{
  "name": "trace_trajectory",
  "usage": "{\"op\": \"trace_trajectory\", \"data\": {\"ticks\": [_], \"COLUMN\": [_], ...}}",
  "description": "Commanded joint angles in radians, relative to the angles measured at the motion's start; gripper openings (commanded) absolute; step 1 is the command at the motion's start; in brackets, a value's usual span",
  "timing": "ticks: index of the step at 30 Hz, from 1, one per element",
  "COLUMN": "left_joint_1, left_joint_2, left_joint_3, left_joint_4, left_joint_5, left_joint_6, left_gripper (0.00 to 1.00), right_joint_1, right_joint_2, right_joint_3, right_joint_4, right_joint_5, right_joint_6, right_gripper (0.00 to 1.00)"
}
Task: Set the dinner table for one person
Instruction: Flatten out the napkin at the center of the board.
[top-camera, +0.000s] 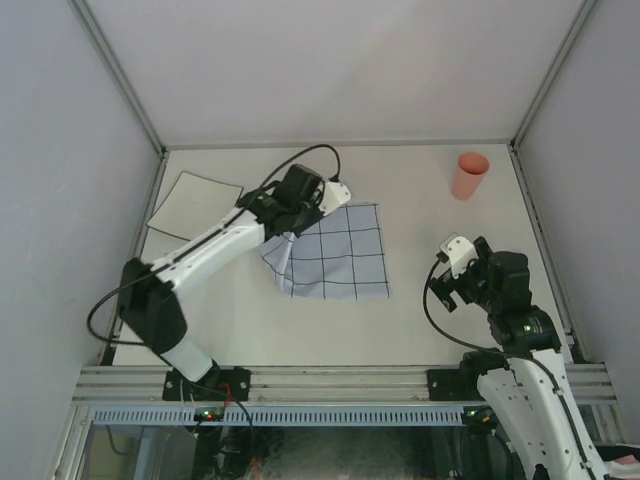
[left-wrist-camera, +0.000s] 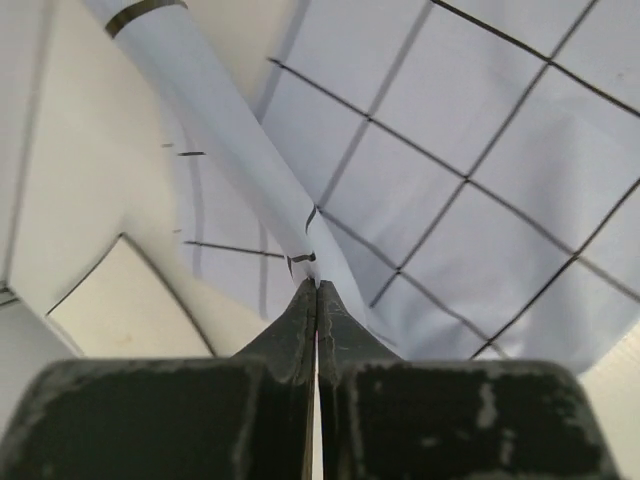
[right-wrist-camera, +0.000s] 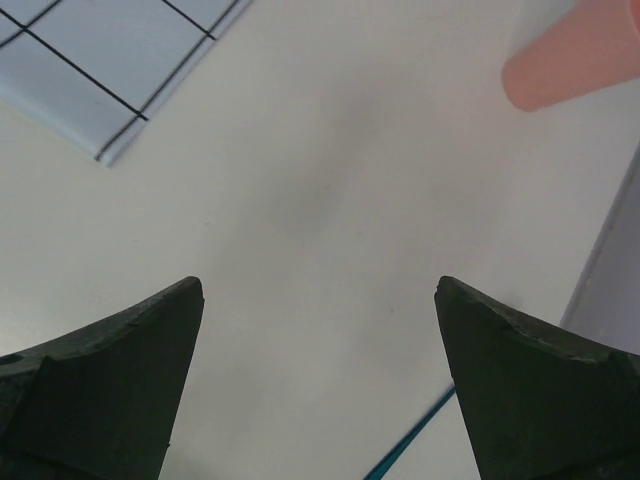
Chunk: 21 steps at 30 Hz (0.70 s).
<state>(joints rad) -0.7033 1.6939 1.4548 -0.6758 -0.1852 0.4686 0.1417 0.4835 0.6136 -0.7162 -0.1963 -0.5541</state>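
Observation:
The dinner table (top-camera: 420, 320) is a flat off-white surface. A light-blue cloth with a dark grid (top-camera: 340, 255) lies at its middle. My left gripper (top-camera: 286, 232) is shut on the cloth's left edge, which is pulled up into a fold. In the left wrist view the closed gripper (left-wrist-camera: 316, 285) pinches a raised ridge of the cloth (left-wrist-camera: 470, 150). My right gripper (top-camera: 450, 288) hovers open over bare table at the right. Nothing is between its fingers (right-wrist-camera: 318, 290). A corner of the cloth (right-wrist-camera: 100, 60) shows at its upper left.
A pink cup (top-camera: 469, 175) (right-wrist-camera: 570, 60) stands at the back right. A flat off-white square with a dark rim (top-camera: 195, 205) (left-wrist-camera: 130, 310) lies at the back left. Grey rails and pale walls border the table. A blue utensil lies below the right gripper.

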Motion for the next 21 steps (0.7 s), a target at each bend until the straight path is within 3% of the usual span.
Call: {"op": "trace_trajectory", "data": {"ticks": [1, 12, 21], "left_joint_1": [0.033, 0.191, 0.243], "left_joint_2": [-0.203, -0.457, -0.708], "left_joint_3": [-0.083, -0.325, -0.383], "left_joint_4": [0.047, 0.104, 0.009], "left_joint_5": [-0.025, -0.069, -0.141], "left_joint_6": [-0.052, -0.069, -0.048], "left_gripper": [0.00, 0.00, 0.00], "right_joint_1": [0.063, 0.280, 0.414], "right_joint_2": [0.066, 0.478, 0.806], "right_joint_3": [0.018, 0.172, 0.330], "right_joint_4": [0.066, 0.166, 0.213], "right_joint_5": [-0.046, -0.095, -0.124], "right_joint_6": [-0.036, -0.054, -0.066], "right_gripper": [1.00, 1.00, 1.00]}}
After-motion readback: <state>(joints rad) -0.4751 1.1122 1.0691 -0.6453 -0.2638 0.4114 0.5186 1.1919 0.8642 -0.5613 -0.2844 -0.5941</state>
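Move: Some 18 cm to the left of the left hand, which already grips a raised edge of the napkin, and about level with it, lies open board, 14 cm below. The napkin's flat part is centred 5 cm to that hand's right; the beige mat lies 33 cm left and 15 farther out. From the empty right hand, the napkin's near right corner is some 14 cm straight left and 14 below, with the blue spoon 18 cm right of the hand, nearly level. Sweeping the pinched napkin edge left about 15 cm and somewhat back, the left hand rises, dips partway and rises again, fingers kept shut, turning counter-clockwise. The right hand swings left about 13 cm towards the napkin's right edge, a little forward and down, turning some 25 degrees counter-clockwise and tipping down, its fingers staying wide open and touching nothing. ##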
